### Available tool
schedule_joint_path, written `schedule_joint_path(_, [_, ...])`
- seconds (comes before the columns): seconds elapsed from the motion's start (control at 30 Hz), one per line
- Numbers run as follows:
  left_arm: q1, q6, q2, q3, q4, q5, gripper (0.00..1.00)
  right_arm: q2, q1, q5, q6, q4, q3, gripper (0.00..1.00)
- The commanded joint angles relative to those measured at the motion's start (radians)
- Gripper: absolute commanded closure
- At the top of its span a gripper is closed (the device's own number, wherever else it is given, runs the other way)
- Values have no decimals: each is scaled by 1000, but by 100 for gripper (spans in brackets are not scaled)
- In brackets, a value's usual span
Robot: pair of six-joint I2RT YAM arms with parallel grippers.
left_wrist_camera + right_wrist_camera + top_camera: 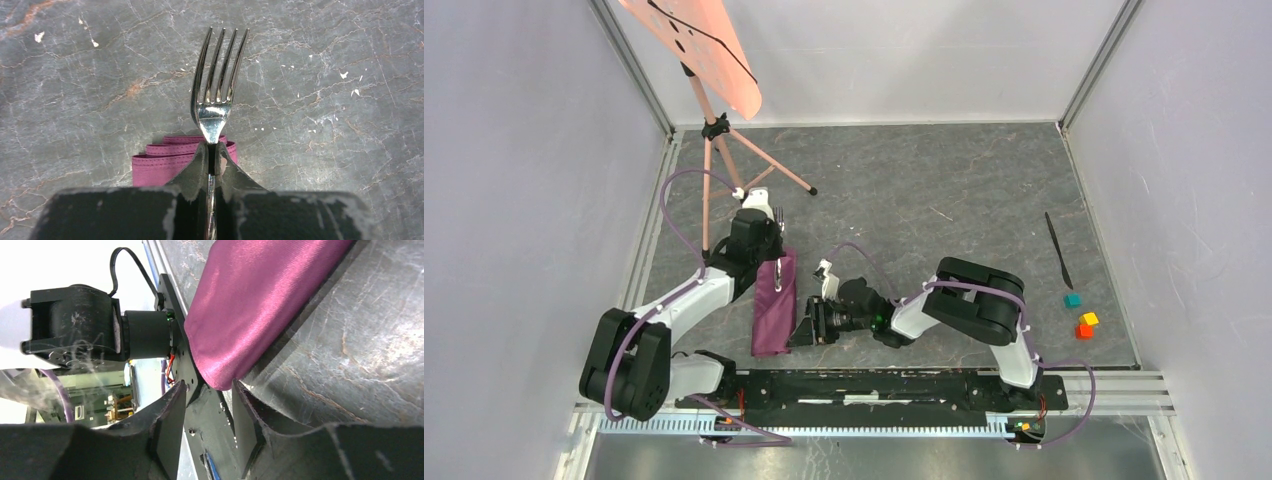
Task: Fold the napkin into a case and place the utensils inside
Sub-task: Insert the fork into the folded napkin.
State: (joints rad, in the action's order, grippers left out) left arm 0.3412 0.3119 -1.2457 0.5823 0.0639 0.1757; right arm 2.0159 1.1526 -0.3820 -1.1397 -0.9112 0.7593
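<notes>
The plum-maroon napkin lies folded as a long narrow case [774,305] on the grey table, between the two arms. My left gripper [769,238] hovers at its far end, shut on the handle of a silver fork [215,90]. The tines point away from me, past the case's open layered end [160,160]. My right gripper [209,390] lies low at the near end of the case [260,305]. It is open, and the rounded cloth end sits just at its tips without being pinched. A dark slim utensil [1058,250] lies far right on the table.
A pink tripod stand [724,140] rises at the back left, close behind the left arm. Teal [1073,299], yellow [1089,320] and orange [1083,331] cubes sit near the right edge. The black base rail [894,385] runs along the front, just beside the case's near end.
</notes>
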Motion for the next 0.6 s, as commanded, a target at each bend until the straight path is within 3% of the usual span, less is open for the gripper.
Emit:
schedule_joint_path(0.0, [-6, 76, 2, -31, 86, -26, 98, 32, 12, 34, 6, -8, 31, 58])
schedule_joint_path(0.2, [-4, 103, 33, -38, 24, -27, 98, 59, 16, 46, 9, 6, 52, 72])
schedule_joint_path(0.57, [-4, 123, 93, -59, -87, -58, 98, 84, 17, 50, 9, 8, 77, 82])
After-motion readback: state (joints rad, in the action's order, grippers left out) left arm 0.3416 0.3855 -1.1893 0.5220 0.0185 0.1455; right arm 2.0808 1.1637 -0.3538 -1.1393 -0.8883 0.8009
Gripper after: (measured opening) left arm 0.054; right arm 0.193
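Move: The left hand already holds the fork by its neck, tines forward; the folded napkin's middle lies about 10 cm back, 1 cm left and 6 cm below it. One tripod foot is roughly 15 cm left and 1 cm back, another 12 cm ahead and 7 cm right. The right hand's half-open fingers are at the napkin's near right corner, some 1 cm left, 1 cm back and 2 cm below; the napkin's middle is 9 cm ahead and 5 cm left of that hand. Right hand sinks about 2 cm and pinches the napkin's near-right corner; left draws the fork back and down. ##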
